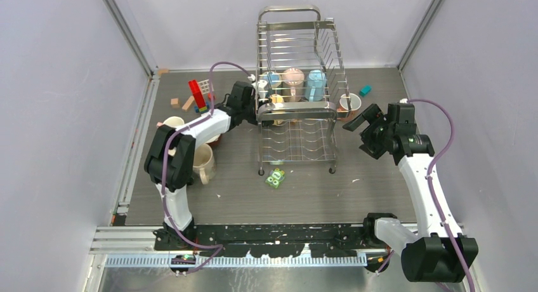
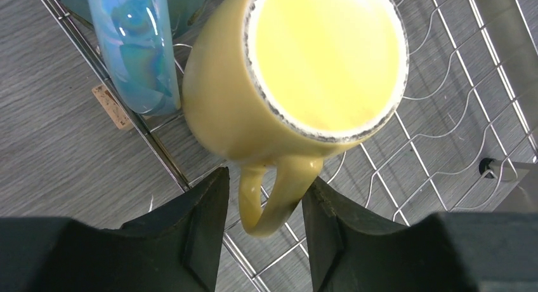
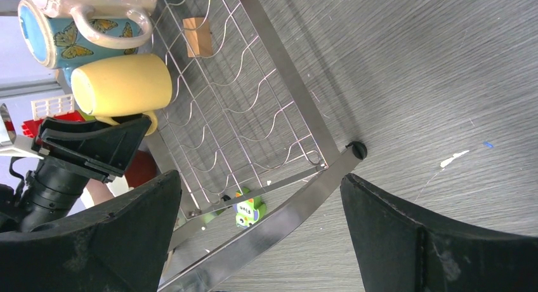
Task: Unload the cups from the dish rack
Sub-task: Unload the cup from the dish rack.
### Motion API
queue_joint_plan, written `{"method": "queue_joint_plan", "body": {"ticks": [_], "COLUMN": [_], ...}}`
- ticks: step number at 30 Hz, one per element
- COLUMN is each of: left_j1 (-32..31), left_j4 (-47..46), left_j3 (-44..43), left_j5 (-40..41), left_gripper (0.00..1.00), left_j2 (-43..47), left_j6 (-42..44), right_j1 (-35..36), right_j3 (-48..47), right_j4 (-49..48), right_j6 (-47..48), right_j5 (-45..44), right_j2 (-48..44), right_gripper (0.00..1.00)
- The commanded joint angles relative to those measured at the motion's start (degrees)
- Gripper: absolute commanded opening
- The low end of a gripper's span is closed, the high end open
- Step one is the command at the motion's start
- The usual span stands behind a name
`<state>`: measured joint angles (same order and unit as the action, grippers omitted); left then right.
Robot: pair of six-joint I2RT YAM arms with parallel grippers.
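The silver wire dish rack (image 1: pixel 298 143) stands mid-table. On its lower tier lie a yellow cup (image 1: pixel 277 101) (image 2: pixel 304 70) (image 3: pixel 120 86), a pale pink cup (image 1: pixel 293 79) and light blue cups (image 1: pixel 315 84) (image 2: pixel 136 44). My left gripper (image 1: pixel 260 108) (image 2: pixel 265 184) reaches in from the left, its fingers straddling the yellow cup's handle. The right finger touches the handle and a thin gap shows at the left finger. My right gripper (image 1: pixel 355 120) (image 3: pixel 260 190) hangs wide open and empty right of the rack.
On the table left of the rack stand a cream cup (image 1: pixel 203 162) and another pale cup (image 1: pixel 172 122). A further cup (image 1: pixel 349 102) sits right of the rack. Toy blocks (image 1: pixel 198 94), a teal block (image 1: pixel 365 89) and a green packet (image 1: pixel 276 178) lie around.
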<state>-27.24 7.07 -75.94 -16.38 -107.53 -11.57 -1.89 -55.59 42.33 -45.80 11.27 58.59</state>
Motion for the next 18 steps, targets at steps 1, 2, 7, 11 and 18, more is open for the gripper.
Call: {"method": "queue_joint_plan", "body": {"ticks": [1, 2, 7, 11, 18], "left_j1": [0.26, 0.26, 0.22, 0.26, 0.26], "left_j4": [-4.49, -4.64, -5.50, -6.76, -12.17], "left_j3": [-2.16, -1.99, -0.57, 1.22, 6.72], "left_j5": [-0.85, -0.83, -0.76, -0.67, -0.63], "left_gripper": [0.44, 0.41, 0.22, 0.05, 0.00], "left_j2": [-0.22, -0.23, 0.65, 1.97, 7.19], "left_j6": [0.94, 0.94, 0.94, 0.62, -1.55], "right_j1": [-0.13, -0.13, -0.13, -0.14, -0.13], "right_j3": [0.12, 0.13, 0.30, 0.48, 1.03], "right_j4": [-0.41, -0.40, -0.49, -0.62, -0.97], "right_j6": [1.22, 1.30, 1.42, 1.42, 1.37], "right_j5": [0.48, 0.35, 0.29, 0.42, 0.25], "right_j2": [-1.54, -1.61, -1.97, -2.07, -2.43], "right_gripper": [1.00, 1.00, 1.00, 1.00, 1.00]}}
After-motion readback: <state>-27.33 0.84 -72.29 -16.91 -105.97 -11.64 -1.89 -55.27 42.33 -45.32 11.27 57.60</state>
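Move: The inverted yellow cup stands on the rack's lower tier with its handle already between the left fingers; its middle is about 4 cm ahead, 4 cm right, and roughly level with the hand. The blue butterfly cup stands some 12 cm ahead and 3 cm right, the pink cup about 14 cm ahead and 9 cm right, both at similar height. From the right hand, the yellow cup is roughly 16 cm ahead, 24 cm left and 9 cm lower. Close the half-open left gripper on the yellow cup's handle until both pads pinch it from either side, nearly shut. Keep the hand otherwise almost in place, letting it ride up only about half a centimetre with hardly any wrist turn. ##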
